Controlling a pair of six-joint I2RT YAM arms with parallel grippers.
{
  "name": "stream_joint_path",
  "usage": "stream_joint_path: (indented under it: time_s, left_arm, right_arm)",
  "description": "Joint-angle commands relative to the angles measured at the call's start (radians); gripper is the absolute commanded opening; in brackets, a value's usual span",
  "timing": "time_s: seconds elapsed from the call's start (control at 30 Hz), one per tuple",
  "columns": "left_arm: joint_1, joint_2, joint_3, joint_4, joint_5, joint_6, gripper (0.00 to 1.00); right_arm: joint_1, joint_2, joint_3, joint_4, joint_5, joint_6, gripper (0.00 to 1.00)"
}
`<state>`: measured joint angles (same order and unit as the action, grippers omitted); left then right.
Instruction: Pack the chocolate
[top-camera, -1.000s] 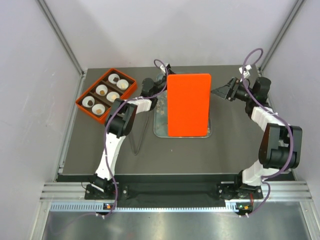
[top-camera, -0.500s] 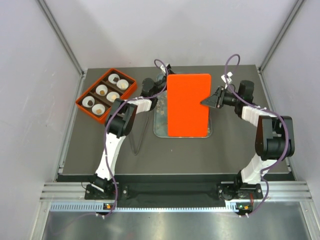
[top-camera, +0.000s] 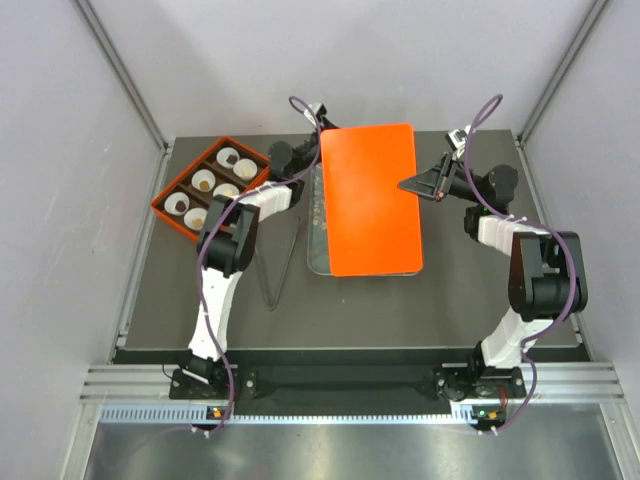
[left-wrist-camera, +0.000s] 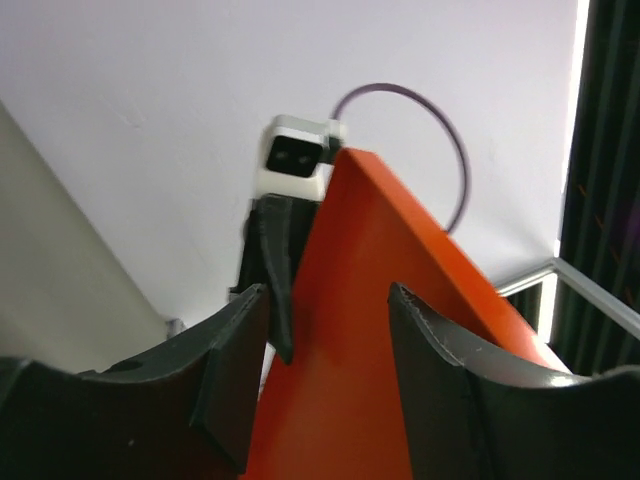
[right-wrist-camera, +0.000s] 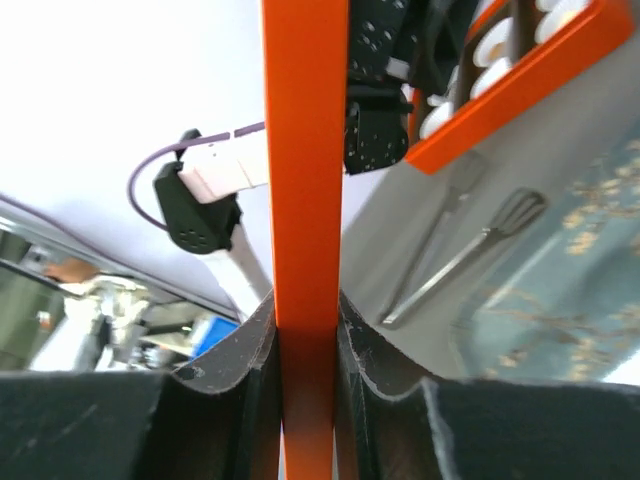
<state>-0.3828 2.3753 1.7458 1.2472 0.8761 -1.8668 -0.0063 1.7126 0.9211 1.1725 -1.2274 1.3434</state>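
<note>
A flat orange lid (top-camera: 371, 198) hangs tilted over the middle of the table. My right gripper (top-camera: 405, 185) is shut on its right edge, and in the right wrist view both pads press the orange edge (right-wrist-camera: 305, 150) at the right gripper (right-wrist-camera: 305, 310). At the lid's left edge my left gripper (top-camera: 316, 163) is open. In the left wrist view the left gripper (left-wrist-camera: 330, 300) frames the lid (left-wrist-camera: 360, 350) with a gap on the left side. Small brown pieces of the chocolate (top-camera: 204, 183) lie in some of the white paper cups of the orange box (top-camera: 258, 185) at the back left.
A glassy tray (top-camera: 315, 258) with a blossom print (right-wrist-camera: 580, 290) lies under the lid, mostly covered. Metal tongs (top-camera: 282, 275) lie on the dark table between the tray and the left arm. The orange box's rim (right-wrist-camera: 520, 85) shows in the right wrist view.
The right gripper came in from the right and shut on the lid's right edge. The left jaws widened. The lid rose and shifted toward the back left, now tilted.
</note>
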Motion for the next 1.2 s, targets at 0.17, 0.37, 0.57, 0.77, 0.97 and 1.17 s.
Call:
stream_joint_path:
  time_s: [0.17,0.37,0.57,0.77,0.97,1.17]
  left_arm:
    - [0.251,-0.39,-0.267,-0.142,0.02,0.196,0.59]
    - [0.312,-0.588,-0.373,-0.72,0.011,0.604,0.65]
    - [0.317,-0.749,-0.287,-1.415,-0.283,1.126,0.76]
    - [0.37,-0.896,-0.308,-1.643,-0.561,1.244,0.86]
    - [0.475,-0.958,-0.382,-1.555,-0.323,1.23,0.84]
    - [0.493,-1.027,-0.604,-1.021,0.096,0.921,0.84]
  right_arm:
    - [0.035,-0.094,0.035,0.423,0.089,0.253,0.0]
    - [0.115,-0.113,0.084,0.365,0.175,0.258,0.0]
    - [0.19,-0.097,0.16,0.044,0.333,0.067,0.0]
    - [0.287,-0.051,0.33,-0.272,0.41,-0.147,0.0]
    - [0.331,0.048,0.43,-0.22,0.48,-0.055,0.0]
    - [0.382,0.182,0.528,-0.156,0.629,0.098,0.0]
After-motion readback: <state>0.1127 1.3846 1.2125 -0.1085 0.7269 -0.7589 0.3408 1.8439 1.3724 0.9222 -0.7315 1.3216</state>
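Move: The right hand holds the orange lid by its right edge, the lid's middle about 8 cm to its left and 2 cm back. The open chocolate box stands some 51 cm left of this hand, 9 cm ahead and 24 cm below. The left hand is empty at the lid's far end: lid middle about 12 cm back, box roughly 43 cm to the left and 27 cm below, and the floral tray's middle beneath, 2 cm back and 29 cm down. Still pinching the orange lid's right edge, the right hand carries it left about 13 cm and up about 11, easing back slightly before reaching some 6 cm forward. The empty left hand clears out leftward by roughly 27 cm towards the box, drawing back a little late on, opening wider and rolling and turning counter-clockwise some 40 degrees or more. ##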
